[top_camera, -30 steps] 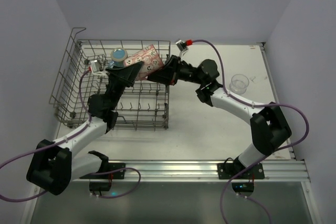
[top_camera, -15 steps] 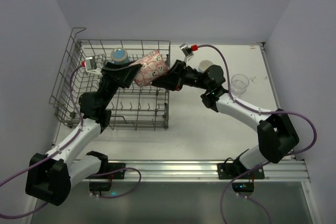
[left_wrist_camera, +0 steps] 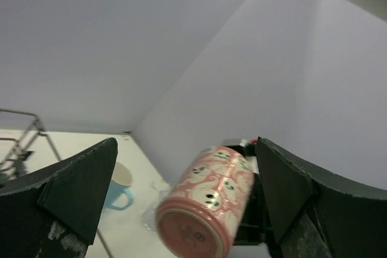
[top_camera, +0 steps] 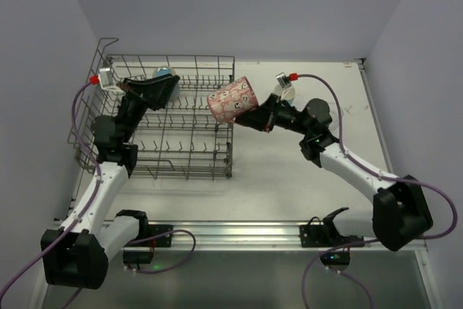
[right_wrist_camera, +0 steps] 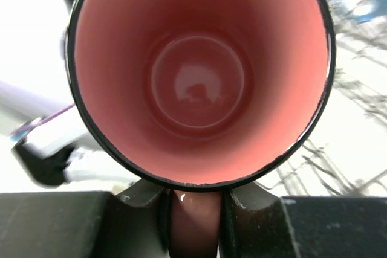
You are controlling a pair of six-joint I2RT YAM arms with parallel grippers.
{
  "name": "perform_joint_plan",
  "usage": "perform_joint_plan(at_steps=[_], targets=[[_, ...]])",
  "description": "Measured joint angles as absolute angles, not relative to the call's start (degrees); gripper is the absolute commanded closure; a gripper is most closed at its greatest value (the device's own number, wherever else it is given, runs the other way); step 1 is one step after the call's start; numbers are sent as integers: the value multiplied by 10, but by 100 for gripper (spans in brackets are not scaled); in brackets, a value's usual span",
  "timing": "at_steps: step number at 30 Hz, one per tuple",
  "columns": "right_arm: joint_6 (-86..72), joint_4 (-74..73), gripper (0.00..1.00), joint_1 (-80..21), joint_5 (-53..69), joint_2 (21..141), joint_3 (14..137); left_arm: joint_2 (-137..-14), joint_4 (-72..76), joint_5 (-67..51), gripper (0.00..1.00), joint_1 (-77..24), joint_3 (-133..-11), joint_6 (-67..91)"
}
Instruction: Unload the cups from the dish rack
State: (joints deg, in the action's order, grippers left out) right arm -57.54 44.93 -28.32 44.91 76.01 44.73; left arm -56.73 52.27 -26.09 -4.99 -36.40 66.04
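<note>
The pink mug [top_camera: 233,99], patterned with small white faces, hangs tilted on its side just past the right edge of the grey wire dish rack [top_camera: 189,170]. My right gripper [top_camera: 260,115] is shut on its handle. In the right wrist view the mug's pink inside [right_wrist_camera: 199,77] fills the frame and the gripper [right_wrist_camera: 195,209] pinches the handle. My left gripper [top_camera: 155,92] stands open over the rack's back part, empty, beside a light blue cup [top_camera: 166,74]. Its wide-apart fingers [left_wrist_camera: 78,191] frame the far pink mug [left_wrist_camera: 208,203]. A blue handled mug [left_wrist_camera: 118,185] stands on the table.
The blue mug's rim [top_camera: 287,92] shows just behind the right wrist. The rack's taller looped side [top_camera: 87,106] rises at the left. White walls close in on the left, back and right. The rail [top_camera: 289,233] with both arm bases runs along the near edge.
The right arm has drawn the pink mug rightward above the rack and kept it at much the same tilt. The left arm has pulled back to the left, its gripper still open.
</note>
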Motion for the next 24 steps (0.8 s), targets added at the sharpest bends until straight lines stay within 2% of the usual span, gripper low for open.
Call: perform_joint_plan(at_steps=[5, 8, 16, 24], targets=[[-446, 234, 100, -267, 361, 649, 457, -564, 258, -210, 0, -49, -519, 497], [-383, 135, 100, -269, 294, 630, 472, -570, 167, -179, 0, -49, -580, 428], [-305, -44, 100, -268, 44, 641, 448, -573, 46, -131, 0, -49, -582, 335], [-303, -104, 100, -274, -93, 684, 418, -608, 18, -126, 0, -49, -582, 312]])
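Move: Holding the pink mug, the right hand has its open table spot roughly 8 cm ahead, 15 cm right and 26 cm below. The light-blue cup stands about 18 cm ahead and 16 cm right of that hand, the glass 11 cm ahead and 32 cm right, both some 26 cm lower. From the empty left hand, the blue mug in the rack is about 17 cm ahead, 9 cm left and 33 cm below. Right hand swings the gripped pink mug 19 cm down, 15 right, turning it mouth-up; open left approaches blue mug. ##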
